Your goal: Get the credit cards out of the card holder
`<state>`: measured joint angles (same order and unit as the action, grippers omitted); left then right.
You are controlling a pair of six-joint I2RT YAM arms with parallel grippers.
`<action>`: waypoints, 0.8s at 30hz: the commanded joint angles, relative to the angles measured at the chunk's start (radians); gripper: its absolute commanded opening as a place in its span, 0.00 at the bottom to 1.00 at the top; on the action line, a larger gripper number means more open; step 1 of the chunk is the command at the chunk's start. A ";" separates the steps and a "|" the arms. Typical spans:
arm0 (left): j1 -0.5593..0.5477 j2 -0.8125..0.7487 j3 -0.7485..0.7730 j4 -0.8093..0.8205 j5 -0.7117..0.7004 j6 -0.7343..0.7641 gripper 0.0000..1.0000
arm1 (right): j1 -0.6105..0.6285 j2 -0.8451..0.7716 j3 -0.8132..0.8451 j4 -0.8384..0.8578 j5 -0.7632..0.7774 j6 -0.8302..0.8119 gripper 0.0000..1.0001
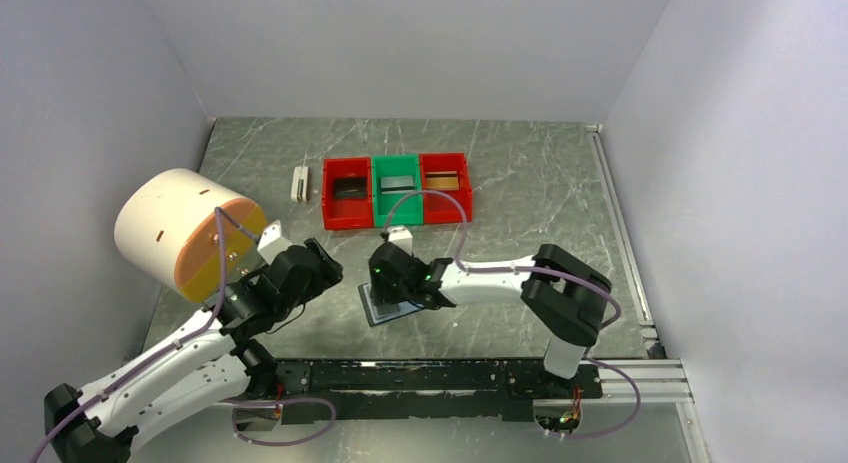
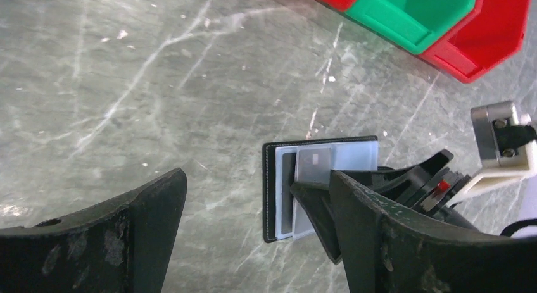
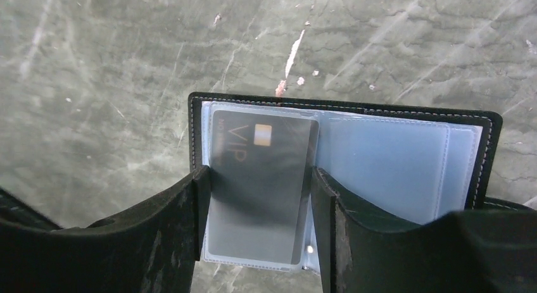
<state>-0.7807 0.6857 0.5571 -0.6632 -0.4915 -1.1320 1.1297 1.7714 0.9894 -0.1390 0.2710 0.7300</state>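
Note:
The card holder (image 1: 378,313) lies open on the table, black rim (image 3: 342,105) round bluish plastic pockets. A grey credit card (image 3: 263,179) marked VIP rests on its left pocket and also shows in the left wrist view (image 2: 313,166). My right gripper (image 3: 259,176) straddles that card's long edges. The left pad touches one edge and the right pad (image 3: 323,198) touches the other, so the jaws grip the card. My left gripper (image 2: 256,179) hangs wide open left of the card holder, holding nothing.
Red (image 1: 330,211), green (image 1: 380,211) and red (image 1: 468,205) bins stand in a row at the back, each with a card inside. A small white block (image 1: 299,183) lies left of them. A big cream cylinder (image 1: 170,223) sits at the far left.

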 commanded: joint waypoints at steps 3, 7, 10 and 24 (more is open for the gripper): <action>-0.002 0.051 -0.032 0.202 0.132 0.072 0.88 | -0.125 -0.083 -0.194 0.283 -0.314 0.111 0.43; 0.000 0.122 -0.056 0.342 0.251 0.101 0.89 | -0.188 -0.100 -0.283 0.429 -0.420 0.169 0.43; 0.015 0.204 -0.064 0.472 0.365 0.104 0.90 | -0.208 -0.100 -0.309 0.452 -0.441 0.178 0.43; 0.070 0.474 -0.210 1.026 0.571 -0.120 0.85 | -0.243 -0.110 -0.374 0.535 -0.478 0.203 0.43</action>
<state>-0.7296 1.1103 0.3805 0.1333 0.0147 -1.1793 0.8890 1.6669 0.6376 0.3931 -0.1890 0.9363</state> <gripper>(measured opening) 0.861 0.569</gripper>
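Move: The clear card sleeve with the VIP card is already pinched between my right fingers, its middle right at that hand. From my left hand this sleeve is about 14 cm to the right, some 4 cm back and roughly 8 cm below. The card holder's right half lies about 7 cm to the right of the sleeve, 1 cm farther out. The left red tray is some 20 cm ahead of my left hand and 4 cm to its right. I keep the sleeve pinched with my right hand and roll that wrist some 30 degrees, left side rising, shifting barely 1 to 2 cm right and up. Meanwhile I sweep my wide-open left hand about 12 cm right and 4 cm down, turning it clockwise and rolling its left side down, until a fingertip comes close to the sleeve's raised left edge. ##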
